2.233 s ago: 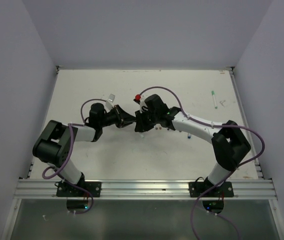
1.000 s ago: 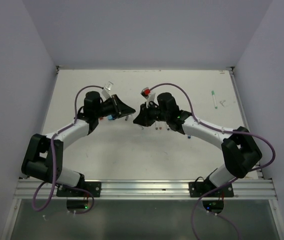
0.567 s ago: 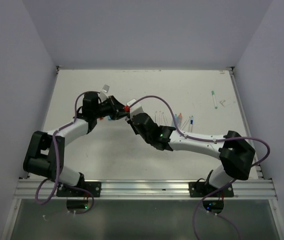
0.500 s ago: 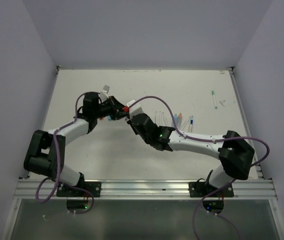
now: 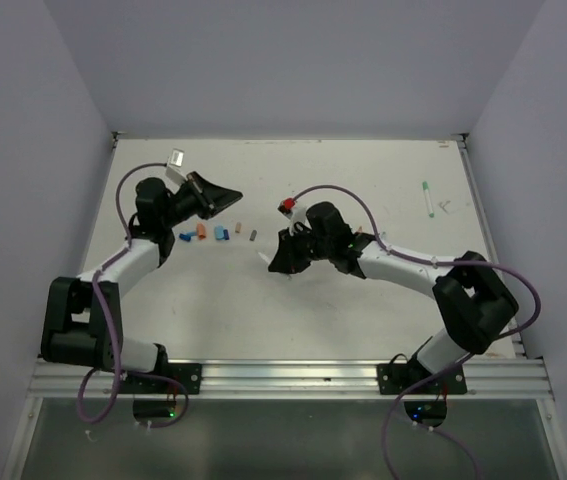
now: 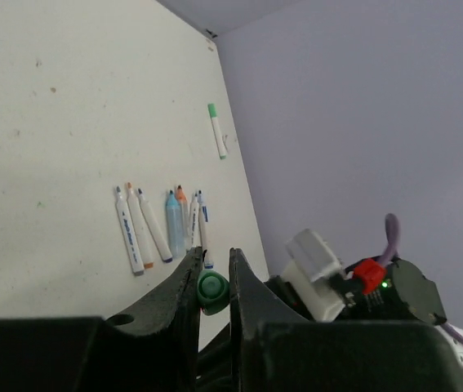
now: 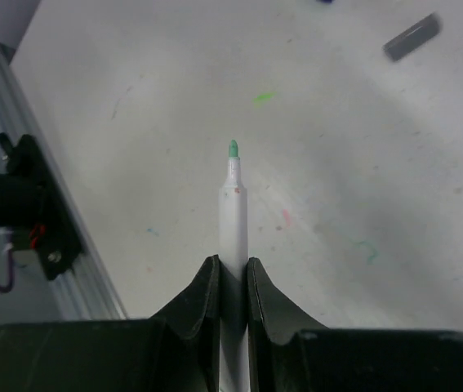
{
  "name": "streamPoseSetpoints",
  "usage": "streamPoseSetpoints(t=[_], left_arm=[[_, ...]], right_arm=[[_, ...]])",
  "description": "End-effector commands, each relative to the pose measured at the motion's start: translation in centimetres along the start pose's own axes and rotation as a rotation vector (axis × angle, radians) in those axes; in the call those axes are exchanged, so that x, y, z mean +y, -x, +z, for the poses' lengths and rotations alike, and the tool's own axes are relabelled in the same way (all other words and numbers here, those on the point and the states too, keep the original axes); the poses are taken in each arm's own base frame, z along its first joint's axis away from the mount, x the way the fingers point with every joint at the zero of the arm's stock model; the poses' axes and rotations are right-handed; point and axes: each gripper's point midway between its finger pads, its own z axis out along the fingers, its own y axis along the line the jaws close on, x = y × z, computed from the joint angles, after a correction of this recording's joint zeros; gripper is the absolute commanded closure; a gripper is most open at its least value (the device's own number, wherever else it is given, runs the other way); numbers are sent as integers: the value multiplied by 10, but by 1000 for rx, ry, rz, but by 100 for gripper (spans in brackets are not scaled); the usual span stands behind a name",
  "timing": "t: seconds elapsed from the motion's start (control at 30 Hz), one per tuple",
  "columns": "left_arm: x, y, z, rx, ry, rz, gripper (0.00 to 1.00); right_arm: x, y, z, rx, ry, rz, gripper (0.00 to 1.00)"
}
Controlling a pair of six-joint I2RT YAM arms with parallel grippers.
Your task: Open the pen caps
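My left gripper (image 6: 212,269) is shut on a green pen cap (image 6: 212,291), held above the table left of the middle. My right gripper (image 7: 233,265) is shut on a white pen (image 7: 233,204) whose bare green tip points out over the table; in the top view this gripper (image 5: 275,262) hangs near the middle. The two grippers are well apart. Several loose caps lie between them: blue (image 5: 185,237), orange (image 5: 201,232), light blue (image 5: 221,233) and dark (image 5: 252,235). Several uncapped pens (image 6: 162,224) lie in a row on the table.
A green-capped pen (image 5: 428,198) lies alone at the far right. The right arm (image 5: 393,265) crosses over the row of pens in the top view. The aluminium rail (image 7: 43,188) runs along the near edge. Purple walls close in both sides.
The grippers met at mid-table half a second ago and have since drawn apart. The left one swung back to the left with the green cap, and the right one stayed roughly in place with the uncapped pen.
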Motion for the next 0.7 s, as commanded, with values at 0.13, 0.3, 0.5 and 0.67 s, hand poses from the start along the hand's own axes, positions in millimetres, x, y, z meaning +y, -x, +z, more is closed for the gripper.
streamPoseSetpoints(t=[0.13,0.3,0.5,0.67], left_arm=[[-17,31,-7,-60,105,268,100],[70,46,-48,-138,576,212,100],[126,40,-85,-208,804,148,100],[157,31,-93,-194,842,88,100]], right_arm=[[39,-6,-18,81,179,116,100],[-34,14,-62,-13,-311,37,100],[-64,11,-96,-22,-446,87,100],[-67,3,-109,-41,-460,88,100]])
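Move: The left hand, already holding the green cap, has the blue cap at the left end of the loose-cap row about 16 cm to its left, 3 cm ahead and 20 cm below; the orange cap is some 4 cm to the right of it, the larger light blue cap 9 cm. From the right hand, holding the bare green pen, the blue marker ending the pen row lies roughly 29 cm right, 12 ahead, 11 below; the light blue highlighter lies 9 cm left of that marker, the grey-tipped pen 19. After a small rise, the left hand swings about 12 cm to its left and sinks steeply towards the left end of the cap row, turning counter-clockwise and tipping its fingers down, still pinching the green cap. The right hand first pulls back a few centimetres, then sweeps about 11 cm right and slightly up towards the pen row's right end, turning some 20 degrees clockwise and keeping its grip on the bare pen. ##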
